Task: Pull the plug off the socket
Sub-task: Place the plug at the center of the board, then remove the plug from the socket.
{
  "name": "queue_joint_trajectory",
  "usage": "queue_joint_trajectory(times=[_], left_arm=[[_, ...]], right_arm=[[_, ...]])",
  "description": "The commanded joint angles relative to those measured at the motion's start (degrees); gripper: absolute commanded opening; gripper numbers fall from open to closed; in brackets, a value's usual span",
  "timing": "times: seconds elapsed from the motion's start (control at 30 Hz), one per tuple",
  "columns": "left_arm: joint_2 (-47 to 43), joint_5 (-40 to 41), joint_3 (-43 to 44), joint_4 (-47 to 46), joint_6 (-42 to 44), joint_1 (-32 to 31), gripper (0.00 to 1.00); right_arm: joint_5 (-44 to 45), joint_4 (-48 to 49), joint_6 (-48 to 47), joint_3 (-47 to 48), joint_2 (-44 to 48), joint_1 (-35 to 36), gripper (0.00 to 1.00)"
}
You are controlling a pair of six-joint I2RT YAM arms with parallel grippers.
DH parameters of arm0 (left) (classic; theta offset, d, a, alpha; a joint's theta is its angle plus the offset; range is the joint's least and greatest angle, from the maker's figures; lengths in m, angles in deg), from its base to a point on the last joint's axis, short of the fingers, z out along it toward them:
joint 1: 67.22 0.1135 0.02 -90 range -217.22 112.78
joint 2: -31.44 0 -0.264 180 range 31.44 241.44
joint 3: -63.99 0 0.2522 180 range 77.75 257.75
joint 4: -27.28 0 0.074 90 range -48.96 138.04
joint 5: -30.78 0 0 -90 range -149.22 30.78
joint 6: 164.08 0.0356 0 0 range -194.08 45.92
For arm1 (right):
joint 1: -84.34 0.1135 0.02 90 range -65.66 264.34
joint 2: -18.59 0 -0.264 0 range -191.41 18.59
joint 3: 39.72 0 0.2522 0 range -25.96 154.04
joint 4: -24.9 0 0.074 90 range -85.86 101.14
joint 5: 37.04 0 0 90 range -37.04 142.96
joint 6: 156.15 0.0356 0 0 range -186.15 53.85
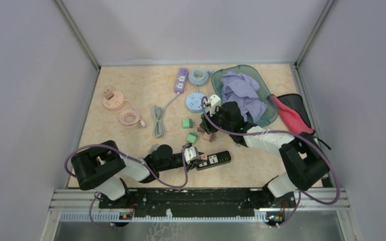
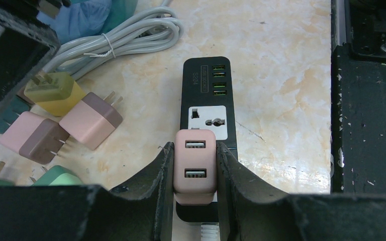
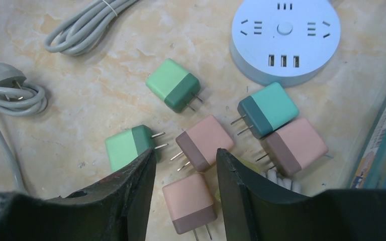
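Note:
A pale pink plug (image 2: 195, 165) with two USB ports sits in the black power strip (image 2: 205, 85), the socket, near the table's front edge. My left gripper (image 2: 195, 166) is shut on this plug, one finger pressed against each side. In the top view the left gripper (image 1: 193, 154) is at the strip's (image 1: 220, 159) left end. My right gripper (image 3: 186, 155) hangs open over a scatter of loose plugs. A pink and brown plug (image 3: 189, 206) lies on the table between its fingers, touching neither. In the top view the right gripper (image 1: 208, 131) is behind the strip.
Loose green (image 3: 173, 84), teal (image 3: 268, 109) and pink (image 3: 294, 145) plugs lie around the right gripper. A round blue socket (image 3: 285, 37), grey cables (image 3: 88, 22), a purple strip (image 1: 181, 80), a pink round strip (image 1: 112, 99) and a teal tray (image 1: 267, 118) with cloth lie behind.

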Motion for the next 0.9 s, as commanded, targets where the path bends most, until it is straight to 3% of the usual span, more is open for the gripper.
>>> queue_joint_trajectory(times=[0.0,0.17,0.33,0.47,0.63,0.73,0.87], left_arm=[[1.0,-0.1,-1.0,5.0,-0.4,0.3,0.01],[0.9,0.0,-1.1,5.0,-0.5,0.3,0.01],[0.7,0.0,-1.2,4.8,-0.5,0.3,0.01],[0.4,0.2,-1.6,4.2,-0.7,0.3,0.01],[-0.6,0.4,-2.9,2.9,-1.0,0.5,0.01],[-1.5,0.2,-3.6,2.0,-1.3,0.7,0.01],[-3.2,0.4,-4.6,1.2,-1.9,0.7,0.01]], right_arm=[[-2.3,0.2,-4.8,2.6,5.9,0.3,0.48],[-6.6,-11.9,-13.0,6.2,9.1,-1.0,0.47],[-28.9,-26.6,-28.5,8.9,11.9,-6.9,0.49],[-37.6,-38.8,-43.1,10.4,13.5,-7.9,0.69],[-46.3,-47.4,-66.7,4.9,14.8,-7.9,0.97],[-48.2,-51.3,-79.1,1.1,14.6,-7.8,0.99],[-45.5,-49.9,-77.3,1.0,12.4,-6.5,0.99]])
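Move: From the right hand, the black strip's middle lies about 15 cm back, 3 cm right and 3 cm lower. The plugged-in pink plug is 16 cm back, 2 cm left; the just-placed pink plug is 1 cm back, 2 cm left; the near pink plug is 4 cm back, 1 cm right; the green plug is 5 cm back, 6 cm left. The left hand, still gripping the plugged-in plug, has the strip's middle some 5 cm right, 1 cm ahead and 3 cm below. Rising then sinking, the right hand swings back about 14 cm over the strip, turning counter-clockwise, fingers opening wide. ##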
